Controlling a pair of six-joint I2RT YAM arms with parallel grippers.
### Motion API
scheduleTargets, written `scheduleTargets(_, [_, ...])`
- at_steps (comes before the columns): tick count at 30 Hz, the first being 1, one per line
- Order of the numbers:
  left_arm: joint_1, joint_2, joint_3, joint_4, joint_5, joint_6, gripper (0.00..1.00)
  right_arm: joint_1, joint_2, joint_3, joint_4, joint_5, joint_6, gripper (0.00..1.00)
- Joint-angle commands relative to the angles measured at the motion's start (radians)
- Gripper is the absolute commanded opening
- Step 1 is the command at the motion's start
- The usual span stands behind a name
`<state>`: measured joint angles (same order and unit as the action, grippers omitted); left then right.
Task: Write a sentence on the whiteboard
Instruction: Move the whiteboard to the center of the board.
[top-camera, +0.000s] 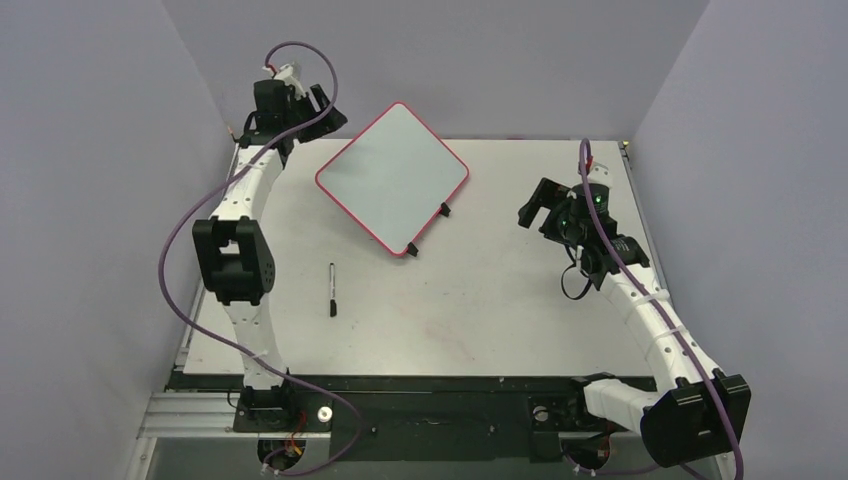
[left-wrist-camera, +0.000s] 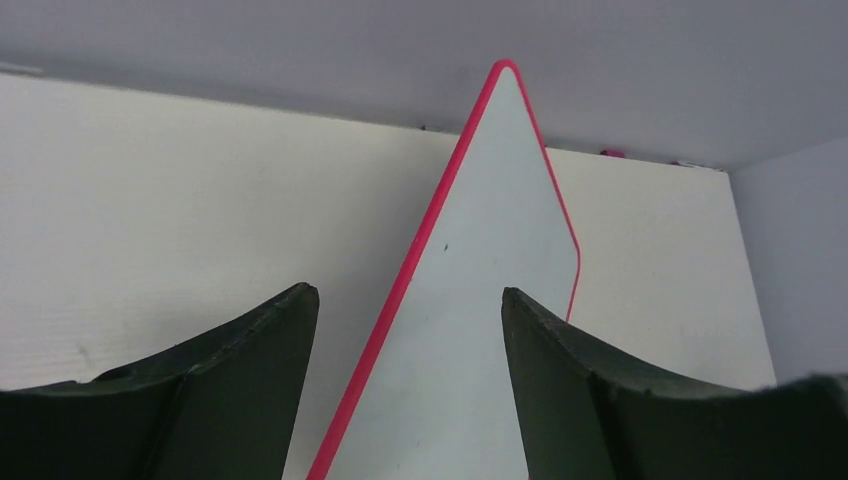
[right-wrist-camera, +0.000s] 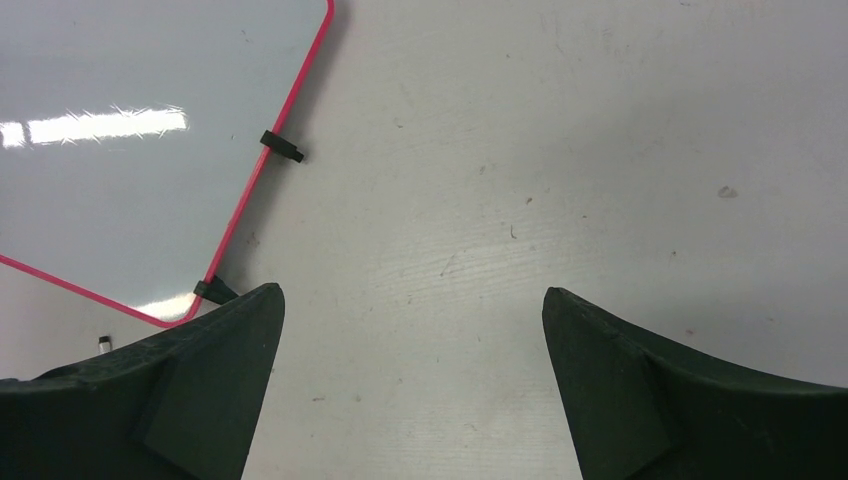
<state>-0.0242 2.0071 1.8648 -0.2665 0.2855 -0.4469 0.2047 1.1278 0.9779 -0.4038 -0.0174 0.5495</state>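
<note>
The whiteboard (top-camera: 392, 176) lies on the table at the back, turned like a diamond, with a red rim and two black clips (top-camera: 444, 210) on its near right edge. Its surface is blank; no sentence shows. A black marker (top-camera: 332, 290) lies on the table in front of it. My left gripper (top-camera: 326, 108) is open and empty beside the board's far left edge; the board (left-wrist-camera: 490, 250) shows between its fingers (left-wrist-camera: 410, 310). My right gripper (top-camera: 534, 206) is open and empty, to the right of the board, above bare table (right-wrist-camera: 412, 300). The board (right-wrist-camera: 130, 180) and its clips (right-wrist-camera: 282, 146) show in the right wrist view at upper left.
Grey walls close in the table (top-camera: 480, 300) at the back and both sides. The left arm's elbow (top-camera: 236, 260) stands over the table's left edge, close to the marker. A black strip (top-camera: 420, 382) runs along the table's near edge.
</note>
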Motion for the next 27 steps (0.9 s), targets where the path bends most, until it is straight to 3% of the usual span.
scheduleTargets(1, [-0.012,0.176,0.265,-0.038,0.174,-0.029,0.64,0.007,-0.008,0.037,-0.013,-0.021,-0.029,0.97])
scheduleTargets(5, [-0.015,0.357,0.492,-0.061,0.256,-0.089,0.62,0.008,-0.006,0.039,-0.022,-0.035,-0.034,0.96])
scheduleTargets(9, [-0.016,0.475,0.617,-0.026,0.298,-0.151,0.60,0.010,-0.001,0.049,-0.029,-0.043,-0.037,0.96])
scheduleTargets(18, [-0.031,0.549,0.628,0.097,0.335,-0.246,0.47,0.010,0.013,0.068,-0.033,-0.062,-0.036,0.95])
scheduleTargets(24, [-0.049,0.578,0.629,0.121,0.397,-0.264,0.27,0.011,0.010,0.056,-0.033,-0.068,-0.034,0.95])
scheduleTargets(27, [-0.057,0.590,0.629,0.130,0.440,-0.270,0.23,0.011,-0.001,0.045,-0.034,-0.066,-0.036,0.95])
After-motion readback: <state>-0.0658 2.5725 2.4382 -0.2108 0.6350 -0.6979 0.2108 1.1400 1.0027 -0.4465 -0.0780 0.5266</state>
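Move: The whiteboard stands tilted, its middle about 16 cm to the left gripper's right, nearly level fore-and-aft (some 2 cm back) and 15 cm below. Its raised edge passes 8 cm ahead, 9 cm right and 7 cm below. The lower clip is about 17 cm back and 20 cm right, the upper clip 6 cm back and 29 cm right, the marker 29 cm straight back, all some 24 cm down. From the right gripper the whiteboard's middle lies 22 cm ahead, 33 cm left, 12 cm below. Bring the left gripper forward and right about 8 cm towards the whiteboard's raised edge, sinking some 7 cm as the forward reach ends, then ease on to the right. Roll the hand's left side down and turn it clockwise, each nearly 20 degrees, while narrowing the half-open fingers around the red rim, one on either side of the board. ##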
